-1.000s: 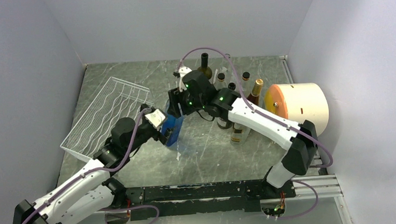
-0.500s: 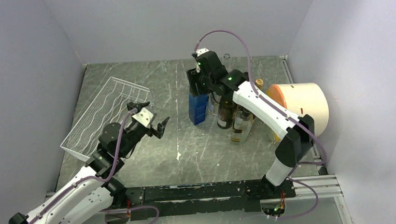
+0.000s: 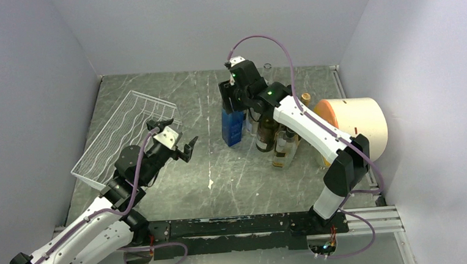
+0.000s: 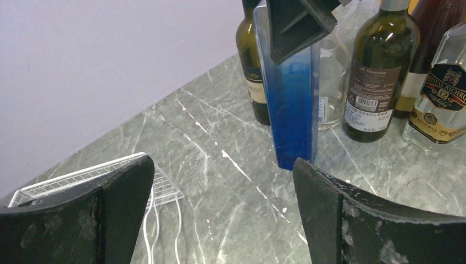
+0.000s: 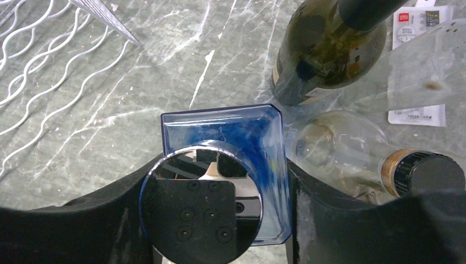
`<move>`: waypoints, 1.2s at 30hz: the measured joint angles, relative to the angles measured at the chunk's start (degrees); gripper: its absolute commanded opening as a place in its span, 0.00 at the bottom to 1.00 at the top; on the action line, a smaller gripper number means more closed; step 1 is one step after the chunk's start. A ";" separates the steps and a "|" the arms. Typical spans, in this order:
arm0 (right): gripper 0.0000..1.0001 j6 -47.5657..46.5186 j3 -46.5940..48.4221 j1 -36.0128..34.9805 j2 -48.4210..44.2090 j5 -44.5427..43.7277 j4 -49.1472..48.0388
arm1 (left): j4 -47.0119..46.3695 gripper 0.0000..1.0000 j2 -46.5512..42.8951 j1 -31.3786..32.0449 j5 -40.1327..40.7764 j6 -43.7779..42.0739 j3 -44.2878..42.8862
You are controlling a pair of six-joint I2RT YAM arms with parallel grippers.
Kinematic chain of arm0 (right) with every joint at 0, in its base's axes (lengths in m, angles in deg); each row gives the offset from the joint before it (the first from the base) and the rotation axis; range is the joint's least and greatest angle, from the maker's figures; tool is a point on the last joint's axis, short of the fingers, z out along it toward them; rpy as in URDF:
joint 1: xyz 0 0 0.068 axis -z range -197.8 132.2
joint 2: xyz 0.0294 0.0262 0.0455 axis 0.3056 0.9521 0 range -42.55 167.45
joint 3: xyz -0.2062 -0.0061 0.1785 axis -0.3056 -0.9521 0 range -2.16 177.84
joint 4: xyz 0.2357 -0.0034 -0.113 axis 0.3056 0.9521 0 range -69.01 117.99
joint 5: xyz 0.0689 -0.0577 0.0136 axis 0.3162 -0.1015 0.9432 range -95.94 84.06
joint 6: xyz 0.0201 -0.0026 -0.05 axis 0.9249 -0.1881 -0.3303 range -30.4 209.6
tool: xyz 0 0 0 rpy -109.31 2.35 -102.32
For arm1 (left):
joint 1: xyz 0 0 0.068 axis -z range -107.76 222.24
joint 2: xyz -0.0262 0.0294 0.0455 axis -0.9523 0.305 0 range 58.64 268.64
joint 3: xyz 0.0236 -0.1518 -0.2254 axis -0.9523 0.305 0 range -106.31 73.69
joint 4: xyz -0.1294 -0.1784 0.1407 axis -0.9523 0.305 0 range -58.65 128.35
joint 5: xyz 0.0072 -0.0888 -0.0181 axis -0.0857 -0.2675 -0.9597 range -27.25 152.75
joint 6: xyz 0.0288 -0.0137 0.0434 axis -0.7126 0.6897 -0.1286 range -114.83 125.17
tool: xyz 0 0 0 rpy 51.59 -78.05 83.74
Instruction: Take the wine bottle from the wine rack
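Note:
The wine bottle [image 3: 232,127] is a blue, square-sided bottle with a mirror-like cap. It stands upright on the marble table just left of the other bottles. My right gripper [image 3: 234,101] reaches down over its top and is opening around its shoulders. In the right wrist view the fingers of the right gripper [image 5: 222,176] are on both sides of the wine bottle [image 5: 220,129]. My left gripper [image 3: 179,134] hangs open and empty between the bottle and the white wire wine rack [image 3: 121,136]. The left gripper [image 4: 222,181] sees the wine bottle [image 4: 291,110] ahead and a corner of the wine rack [image 4: 82,176].
Several other bottles [image 3: 274,135] stand just right of the blue one, among them a green one [image 4: 379,71] and a clear whisky bottle [image 4: 445,99]. A cream cylinder with an orange face [image 3: 353,124] lies at the right wall. Grey walls enclose the table.
The right arm carried the blue bottle from mid-table to the back and stood it beside the other bottles. The left gripper let go and drew back toward the rack, open.

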 measured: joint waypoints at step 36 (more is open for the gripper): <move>1.00 -4.66 -6.73 5.99 -32.15 -10.19 -4.46 | 10.78 0.99 7.08 -27.58 1.05 17.64 -23.78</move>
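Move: My right hand still holds the blue bottle, which stands upright on the table right under my hand point, its middle some 9 cm lower. The green wine bottle is about 9 cm ahead and 4 cm to the right. The clear bottle is 3 cm ahead and 8 cm right, the dark wine bottle 3 cm back and 11 cm right. From my empty left hand the blue bottle lies roughly 11 cm ahead and 17 cm right. I spread my right fingers wide to let go of the blue bottle, easing up a few centimetres as they open. Then I lift clear, about 18 cm up in all, and swing some 14 cm right and a little back, tipping the fingers up about 30 degrees. Late on, my open left hand swings about 13 cm left and 12 cm up, also forward, turning counter-clockwise away from the bottle. ##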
